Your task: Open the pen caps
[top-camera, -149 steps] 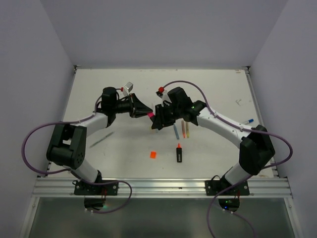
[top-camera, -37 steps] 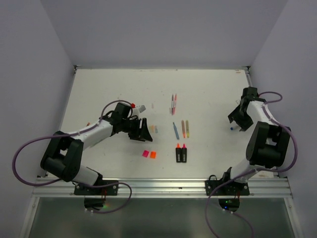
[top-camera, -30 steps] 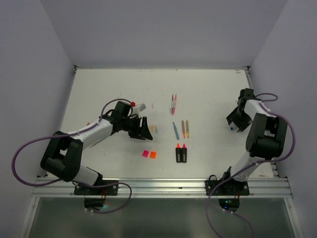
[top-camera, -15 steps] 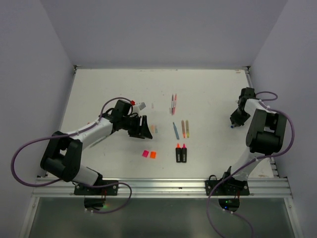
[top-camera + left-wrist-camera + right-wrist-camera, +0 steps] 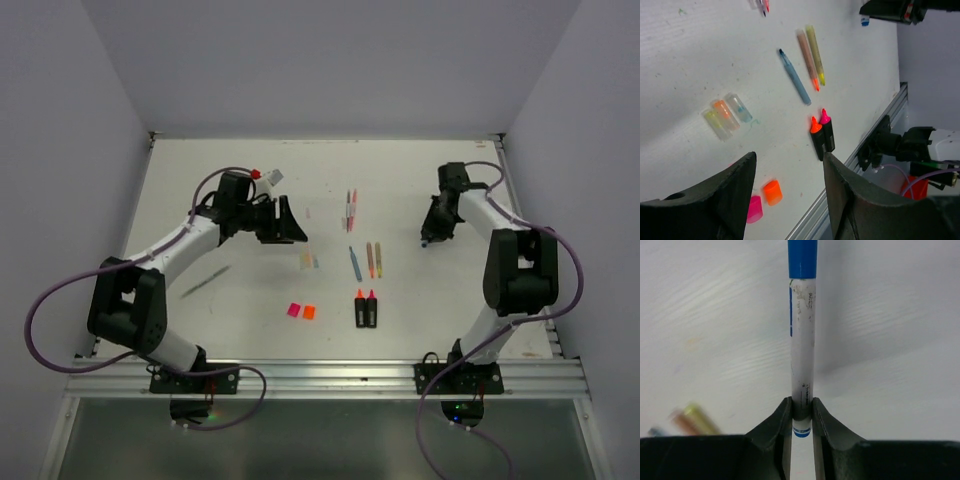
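My right gripper (image 5: 802, 412) is shut on a white pen (image 5: 802, 345) with its blue cap (image 5: 802, 257) pointing away from me, held above the table; in the top view this gripper (image 5: 432, 230) is right of centre. My left gripper (image 5: 296, 228) hangs open and holds nothing, left of centre. The left wrist view shows its fingers (image 5: 735, 200) above a loose orange cap (image 5: 772, 192) and pink cap (image 5: 754, 209). Three pale thin-pen caps (image 5: 726, 116) lie together. Two uncapped black highlighters (image 5: 365, 308) lie side by side.
Blue, orange and yellow uncapped thin pens (image 5: 366, 260) lie in a row at the table's middle. Two more pens (image 5: 350, 208), one with a dark tip and one with a red tip, lie farther back. The metal rail (image 5: 330, 378) runs along the near edge; walls close the table's sides.
My right gripper closed on the white pen near the right edge and carried it left and back. My left gripper lifted away from the pale caps toward the back.
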Tool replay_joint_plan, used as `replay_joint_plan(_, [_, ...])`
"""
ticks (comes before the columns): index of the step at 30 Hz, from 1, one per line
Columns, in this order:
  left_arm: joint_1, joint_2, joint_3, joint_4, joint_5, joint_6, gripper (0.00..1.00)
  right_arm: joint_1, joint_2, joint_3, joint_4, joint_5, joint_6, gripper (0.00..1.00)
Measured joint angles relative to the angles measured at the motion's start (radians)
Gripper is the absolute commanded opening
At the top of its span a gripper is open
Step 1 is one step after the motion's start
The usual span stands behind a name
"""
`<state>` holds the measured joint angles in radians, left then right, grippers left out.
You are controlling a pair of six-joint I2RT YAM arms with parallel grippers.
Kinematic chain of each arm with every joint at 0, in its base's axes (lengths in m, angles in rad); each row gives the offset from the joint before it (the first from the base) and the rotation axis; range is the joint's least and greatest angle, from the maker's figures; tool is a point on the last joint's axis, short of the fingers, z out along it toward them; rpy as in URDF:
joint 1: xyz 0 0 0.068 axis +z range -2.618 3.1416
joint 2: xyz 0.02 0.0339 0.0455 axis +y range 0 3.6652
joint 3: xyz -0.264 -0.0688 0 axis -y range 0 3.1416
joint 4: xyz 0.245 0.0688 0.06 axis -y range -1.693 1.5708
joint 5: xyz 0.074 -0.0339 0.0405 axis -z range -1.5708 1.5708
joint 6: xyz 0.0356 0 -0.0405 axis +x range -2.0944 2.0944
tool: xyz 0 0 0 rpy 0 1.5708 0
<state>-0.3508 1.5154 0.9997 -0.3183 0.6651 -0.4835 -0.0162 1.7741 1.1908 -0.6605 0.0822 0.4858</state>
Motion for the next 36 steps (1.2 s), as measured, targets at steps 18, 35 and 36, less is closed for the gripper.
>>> replay_joint_plan(18, [0.108,0.077,0.033,0.311,0.179,-0.313,0.65,0.587,-0.147,0.077,0.058,-0.730,-0.034,0.00])
replay_joint_plan(35, [0.101,0.079,-0.014,0.346,0.176,-0.369,0.62,0.621,-0.124,0.148,0.114,-0.738,0.012,0.00])
replay_joint_plan(36, [0.101,0.079,-0.014,0.346,0.176,-0.371,0.60,0.622,-0.124,0.148,0.115,-0.740,0.012,0.00])
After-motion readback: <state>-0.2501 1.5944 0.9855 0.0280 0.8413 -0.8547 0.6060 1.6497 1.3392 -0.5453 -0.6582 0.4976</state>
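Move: The blue cap of the pen already held by the right gripper is about 42 cm to the left gripper's right, 14 cm ahead and 8 cm lower. Three clear caps lie some 4 cm to the left gripper's right, level with it fore and aft, 12 cm below. From the right gripper, the left one is about 38 cm left, 6 cm back and 10 cm up; the teal pen is 19 cm left, 5 cm back, and the yellow pen 13 cm left, 4 cm back, both 3 cm below. Swing the right gripper about 33 cm left, also up and somewhat back, keeping its pinch on the pen's tail end and turning its down-pointing fingers to point left and down, so the blue cap comes to the left gripper. Bring the left gripper about 5 cm forward and a little up, tilting its fingers nearer level towards the right, open around the cap. ##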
